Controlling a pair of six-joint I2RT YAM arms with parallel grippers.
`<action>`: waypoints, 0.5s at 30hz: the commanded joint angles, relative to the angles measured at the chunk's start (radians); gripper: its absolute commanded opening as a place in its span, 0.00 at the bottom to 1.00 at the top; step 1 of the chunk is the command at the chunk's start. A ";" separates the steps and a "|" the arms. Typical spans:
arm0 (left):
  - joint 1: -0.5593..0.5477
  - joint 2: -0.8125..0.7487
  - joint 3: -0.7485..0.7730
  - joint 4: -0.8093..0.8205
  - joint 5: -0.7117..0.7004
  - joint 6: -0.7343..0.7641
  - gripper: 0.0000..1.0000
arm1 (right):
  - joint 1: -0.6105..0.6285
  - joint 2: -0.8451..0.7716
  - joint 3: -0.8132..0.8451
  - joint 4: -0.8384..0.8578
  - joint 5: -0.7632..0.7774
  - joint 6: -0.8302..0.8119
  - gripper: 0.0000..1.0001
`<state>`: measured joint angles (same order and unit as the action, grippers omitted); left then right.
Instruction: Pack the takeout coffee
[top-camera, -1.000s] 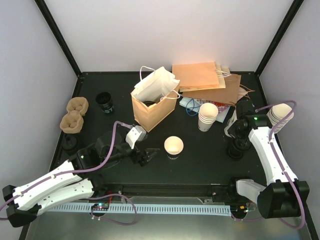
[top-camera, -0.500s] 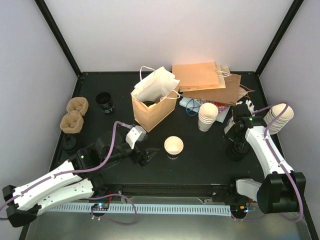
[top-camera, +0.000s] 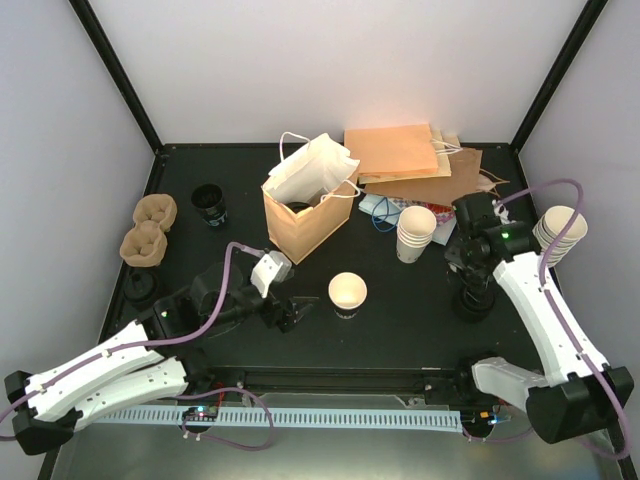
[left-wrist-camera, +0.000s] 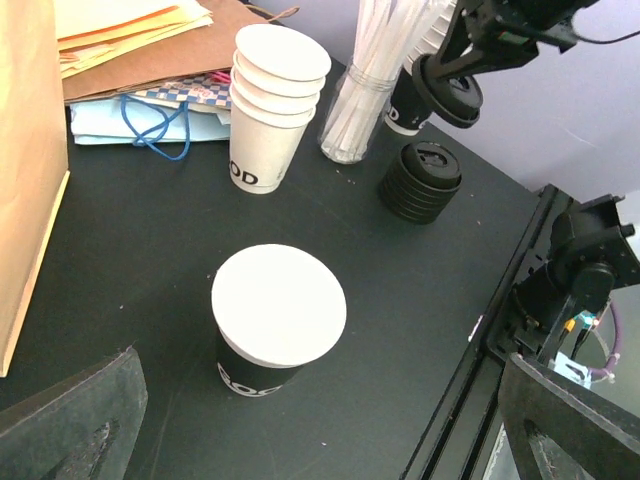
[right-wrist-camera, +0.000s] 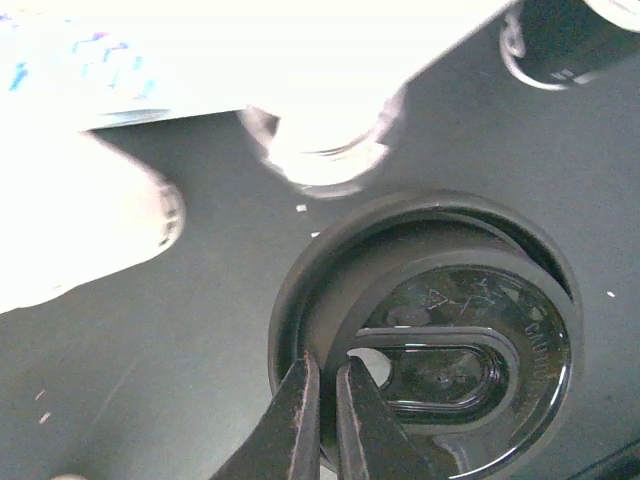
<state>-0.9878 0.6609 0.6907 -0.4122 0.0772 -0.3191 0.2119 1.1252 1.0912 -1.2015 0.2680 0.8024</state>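
No takeout coffee with its lid on is in view. A lidless paper cup with a black sleeve (top-camera: 347, 292) (left-wrist-camera: 278, 315) stands mid-table. My left gripper (top-camera: 290, 315) (left-wrist-camera: 320, 440) hangs open just left of it, nothing between its fingers. My right gripper (top-camera: 466, 262) (right-wrist-camera: 325, 375) is shut on the rim of a black plastic lid (right-wrist-camera: 440, 330) (left-wrist-camera: 455, 95), held in the air above a stack of black lids (top-camera: 472, 303) (left-wrist-camera: 420, 180).
An open brown paper bag (top-camera: 305, 215) stands behind the cup. Stacked white cups (top-camera: 415, 232) (left-wrist-camera: 270, 110), straws (left-wrist-camera: 365, 90), flat bags (top-camera: 415, 160), pulp carriers (top-camera: 148, 228), a black cup (top-camera: 209, 203) and more stacked cups (top-camera: 558, 232) ring the table.
My right arm has swung a little left and back over the lid stack, still pinching the lid. The left arm and the open cup have not moved.
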 joint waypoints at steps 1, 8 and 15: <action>0.019 -0.002 -0.006 0.007 -0.029 -0.057 0.99 | 0.174 -0.007 0.095 -0.080 0.034 0.004 0.01; 0.110 0.004 -0.019 -0.016 0.005 -0.126 0.99 | 0.587 0.127 0.207 0.000 0.001 0.058 0.01; 0.267 -0.003 -0.060 -0.031 0.152 -0.179 0.99 | 0.865 0.390 0.407 0.075 0.037 0.001 0.01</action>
<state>-0.7856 0.6689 0.6533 -0.4240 0.1341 -0.4507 0.9855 1.3998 1.3796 -1.1683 0.2626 0.8265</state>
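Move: The lone paper cup is about 26 cm to the left of my right hand, which already holds a black lid, some 3 cm back and 9 cm lower. From that hand, the remaining lids lie about 5 cm right, 1 cm back and 12 cm down; the stacked cups 10 cm left and 13 cm ahead; the paper bag 33 cm left and 17 cm ahead. From my left hand, the lone cup is 7 cm ahead, 10 cm right and 16 cm below. Keeping the black lid pinched by its edge, I sweep my right hand fast to the left, about 23 cm, from beside the lid stack to just above the lone cup, rising some 3 cm early on and turning about 45 degrees counter-clockwise. My left hand, fingers still wide open, eases some 4 cm forward and a little left and down, turning slightly counter-clockwise. ##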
